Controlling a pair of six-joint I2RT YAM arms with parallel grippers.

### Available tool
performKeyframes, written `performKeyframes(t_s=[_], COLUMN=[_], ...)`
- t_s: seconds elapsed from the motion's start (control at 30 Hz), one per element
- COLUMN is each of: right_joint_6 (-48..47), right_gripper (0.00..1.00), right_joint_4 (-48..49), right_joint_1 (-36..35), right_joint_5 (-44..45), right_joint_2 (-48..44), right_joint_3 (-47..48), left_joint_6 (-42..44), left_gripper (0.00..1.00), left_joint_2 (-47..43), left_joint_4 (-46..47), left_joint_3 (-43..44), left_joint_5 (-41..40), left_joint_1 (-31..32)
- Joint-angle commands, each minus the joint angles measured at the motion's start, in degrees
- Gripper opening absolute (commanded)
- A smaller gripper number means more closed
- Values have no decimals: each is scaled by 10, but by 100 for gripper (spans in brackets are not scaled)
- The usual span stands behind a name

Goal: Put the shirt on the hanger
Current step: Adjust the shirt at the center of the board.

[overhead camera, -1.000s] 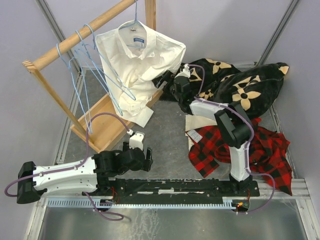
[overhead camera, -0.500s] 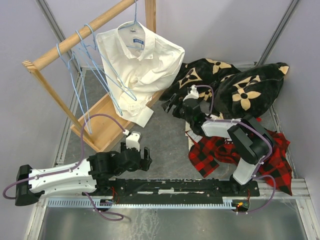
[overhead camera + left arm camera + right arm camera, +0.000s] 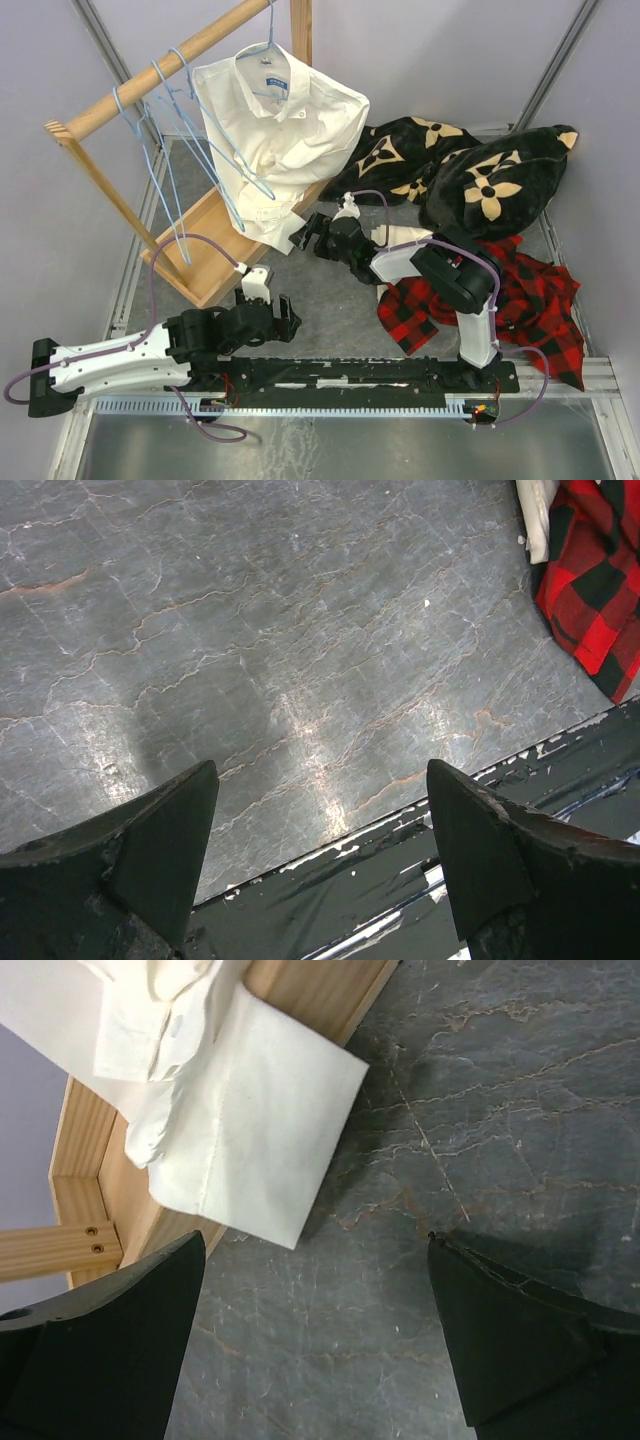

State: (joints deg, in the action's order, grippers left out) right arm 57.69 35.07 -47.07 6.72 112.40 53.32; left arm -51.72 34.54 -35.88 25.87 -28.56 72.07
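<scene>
The cream-white shirt (image 3: 285,125) hangs on a light-blue hanger (image 3: 268,42) hooked over the wooden rail (image 3: 170,65). Its tail (image 3: 250,1150) drapes onto the rack's wooden base (image 3: 205,250). My right gripper (image 3: 306,233) hovers low over the grey table just right of that tail, open, with nothing between its fingers (image 3: 110,1340). My left gripper (image 3: 276,308) sits near the front rail, open and empty, its fingers (image 3: 150,860) above bare table. In the wrist views the right gripper (image 3: 315,1330) and the left gripper (image 3: 320,850) each frame grey surface.
Three more blue hangers (image 3: 150,115) hang on the rail left of the shirt. A black blanket with tan flowers (image 3: 480,170) lies at the back right, and a red-and-black plaid garment (image 3: 530,300) in front of it. The black mounting rail (image 3: 360,375) runs along the near edge.
The right arm has swung left and forward, away from the black blanket, and now sits low by the shirt's tail. The left arm has barely moved. Both grippers stay open.
</scene>
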Motion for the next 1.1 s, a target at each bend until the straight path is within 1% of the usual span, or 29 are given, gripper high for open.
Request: performKeyframes(t_s=[0.0, 0.1, 0.27, 0.37, 0.43, 0.63, 0.73, 0.83, 0.93, 1.07], right_joint_6=[33, 54, 65, 65, 62, 34, 18, 8, -14, -57], right_gripper=[99, 99, 99, 96, 87, 44, 20, 5, 0, 0], right_joint_4=[72, 94, 126, 138, 144, 136, 127, 120, 89, 9], right_joint_1=[0, 0, 1, 1, 2, 1, 1, -2, -11, -17], right_joint_5=[0, -4, 14, 15, 15, 0, -21, -48, -64, -103], right_joint_2=[29, 60, 96, 106, 107, 86, 79, 80, 79, 112], right_joint_3=[51, 72, 93, 108, 113, 121, 138, 169, 208, 299], left_joint_6=[-17, -15, -11, -11, -11, -12, -12, -13, -13, -12], left_gripper=[90, 90, 90, 90, 90, 90, 90, 90, 90, 90], left_joint_2=[2, 8, 19, 20, 16, 6, 4, 5, 5, 2], left_joint_4=[21, 23, 22, 23, 21, 15, 15, 18, 18, 22], left_joint_3=[3, 6, 13, 15, 14, 13, 10, 8, 8, 2], left_joint_5=[-17, -17, -17, -17, -16, -18, -16, -15, -15, -16], left_joint_1=[-1, -1, -1, -1, -1, -1, -1, -1, -1, -1])
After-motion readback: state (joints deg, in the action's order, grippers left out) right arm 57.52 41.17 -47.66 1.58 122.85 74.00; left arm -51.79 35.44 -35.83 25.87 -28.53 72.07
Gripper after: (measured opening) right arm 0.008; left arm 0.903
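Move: The right hand, open and pointing left-forward and down, has the white shirt's lower hem corner about 5 cm to its left and 3 cm ahead, roughly level with the pads. The wooden tray's middle is some 12 cm left, 2 cm ahead and 5 cm lower; the black patterned cloth lies about 17 cm right and 15 cm ahead, also lower. From the idle left hand the hem corner is roughly 20 cm ahead, 3 cm left and 4 cm lower. With fingers wide open, the right hand slides about 4 cm left and nearly as far forward to the white shirt's hanging hem, its left side rolling up some 10 degrees, and the fingers then start to shut fully on the hem corner. Pinching the cloth, it rises about 7 cm while going another 4 cm left, over the tray, the fingertips tipping up by roughly 10 degrees. ##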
